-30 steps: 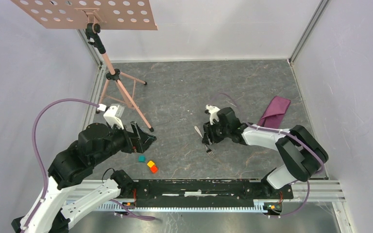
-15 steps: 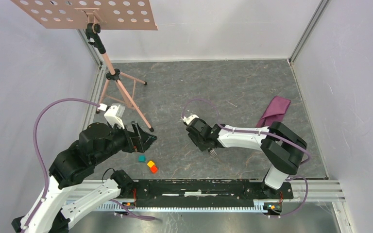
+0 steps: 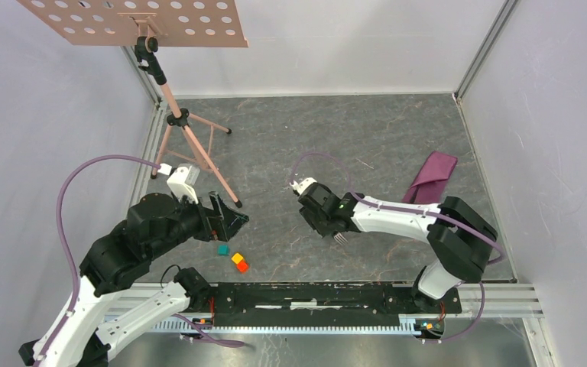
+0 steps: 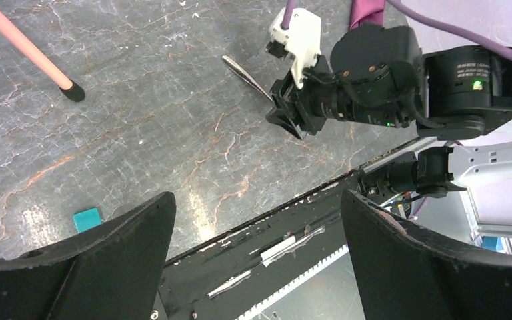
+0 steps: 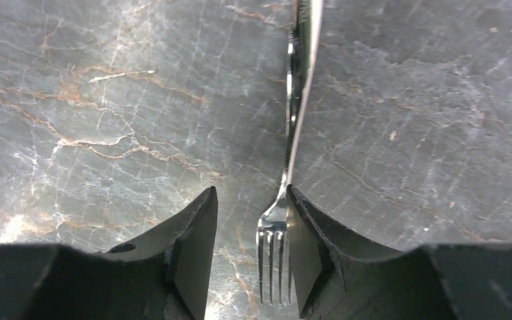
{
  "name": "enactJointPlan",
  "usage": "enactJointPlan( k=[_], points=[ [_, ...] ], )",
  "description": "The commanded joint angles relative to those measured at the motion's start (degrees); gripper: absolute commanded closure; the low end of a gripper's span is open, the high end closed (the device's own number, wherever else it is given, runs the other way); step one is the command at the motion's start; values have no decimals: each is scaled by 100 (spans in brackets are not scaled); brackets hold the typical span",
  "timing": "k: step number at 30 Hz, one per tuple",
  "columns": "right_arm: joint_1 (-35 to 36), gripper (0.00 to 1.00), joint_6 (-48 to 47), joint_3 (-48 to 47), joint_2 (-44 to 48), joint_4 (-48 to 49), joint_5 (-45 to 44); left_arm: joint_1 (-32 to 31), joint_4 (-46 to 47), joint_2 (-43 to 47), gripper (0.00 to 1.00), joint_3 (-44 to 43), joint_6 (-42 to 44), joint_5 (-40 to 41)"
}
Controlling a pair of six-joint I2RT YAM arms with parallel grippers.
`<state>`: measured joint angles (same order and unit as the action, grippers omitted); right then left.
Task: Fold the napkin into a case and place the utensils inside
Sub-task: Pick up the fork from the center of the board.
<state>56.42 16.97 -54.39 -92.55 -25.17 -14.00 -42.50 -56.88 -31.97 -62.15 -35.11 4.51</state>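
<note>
The fork [image 5: 273, 248] lies flat on the dark marbled table. My right gripper [image 5: 251, 190] stands open astride it. The silvery tines rest against the right finger [image 5: 307, 247], with a gap on the left side. Its handle [image 5: 303, 73] runs straight away from me. From above, only the tines [image 3: 342, 239] stick out from under my right gripper [image 3: 329, 225]. A slim silvery handle [image 4: 245, 75] shows beyond it in the left wrist view. I cannot pick out the knife separately. The plum napkin [image 3: 432, 177] lies folded narrow at the right. My left gripper [image 3: 229, 222] hangs open and empty.
Teal [image 3: 222, 249], yellow [image 3: 238, 258] and orange [image 3: 242, 266] blocks sit near the front edge below my left gripper. A pink music stand tripod [image 3: 191, 141] occupies the back left. Grey walls close in the table on three sides, and a black rail [image 3: 313, 294] runs along the front.
My right gripper has swung left and settled over the fork, hiding most of both utensils from above. The left arm has barely moved.
</note>
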Motion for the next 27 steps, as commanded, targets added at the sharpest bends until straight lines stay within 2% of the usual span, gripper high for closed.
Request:
enactJointPlan(
  k=[1,10,16,22,25,27],
  points=[
    [-290,52,-211,5,270,7,111,-13,206,-13,0,-8,-146,-43],
    [-592,56,-400,118,-15,343,785,-12,134,23,0,-51,-112,11],
    [-610,66,-424,190,-156,328,732,-13,90,70,0,-43,-117,59],
    [-638,71,-453,247,-330,425,605,-13,102,42,0,-34,-97,50],
    [-636,77,-457,181,-420,446,585,-13,104,47,0,-43,-90,51],
    [-635,89,-440,118,-443,427,563,-10,103,59,0,-34,-83,53]
  ],
)
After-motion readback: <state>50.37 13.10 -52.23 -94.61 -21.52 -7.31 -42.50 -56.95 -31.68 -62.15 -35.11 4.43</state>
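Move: The right hand hangs low over the tine end of the fork. The fork's middle is about 4 cm ahead, 1 cm to the left and 3 cm below, its head lying off-centre towards the right-hand finger. The knife lies along the fork's handle, its middle some 7 cm ahead and 2 cm left; the folded napkin is roughly 20 cm ahead and 27 cm right. From the raised left hand the fork is about 10 cm ahead, 21 cm right and 28 cm below. The right fingertips come to pinch the fork around its neck and head. The hand first slips about 2 cm forward and to the right, rising slightly, to bring the fork midway between the fingers, then sinks roughly 2.5 cm to the board as the half-open fingers draw nearly shut on it; the wrist barely turns. ##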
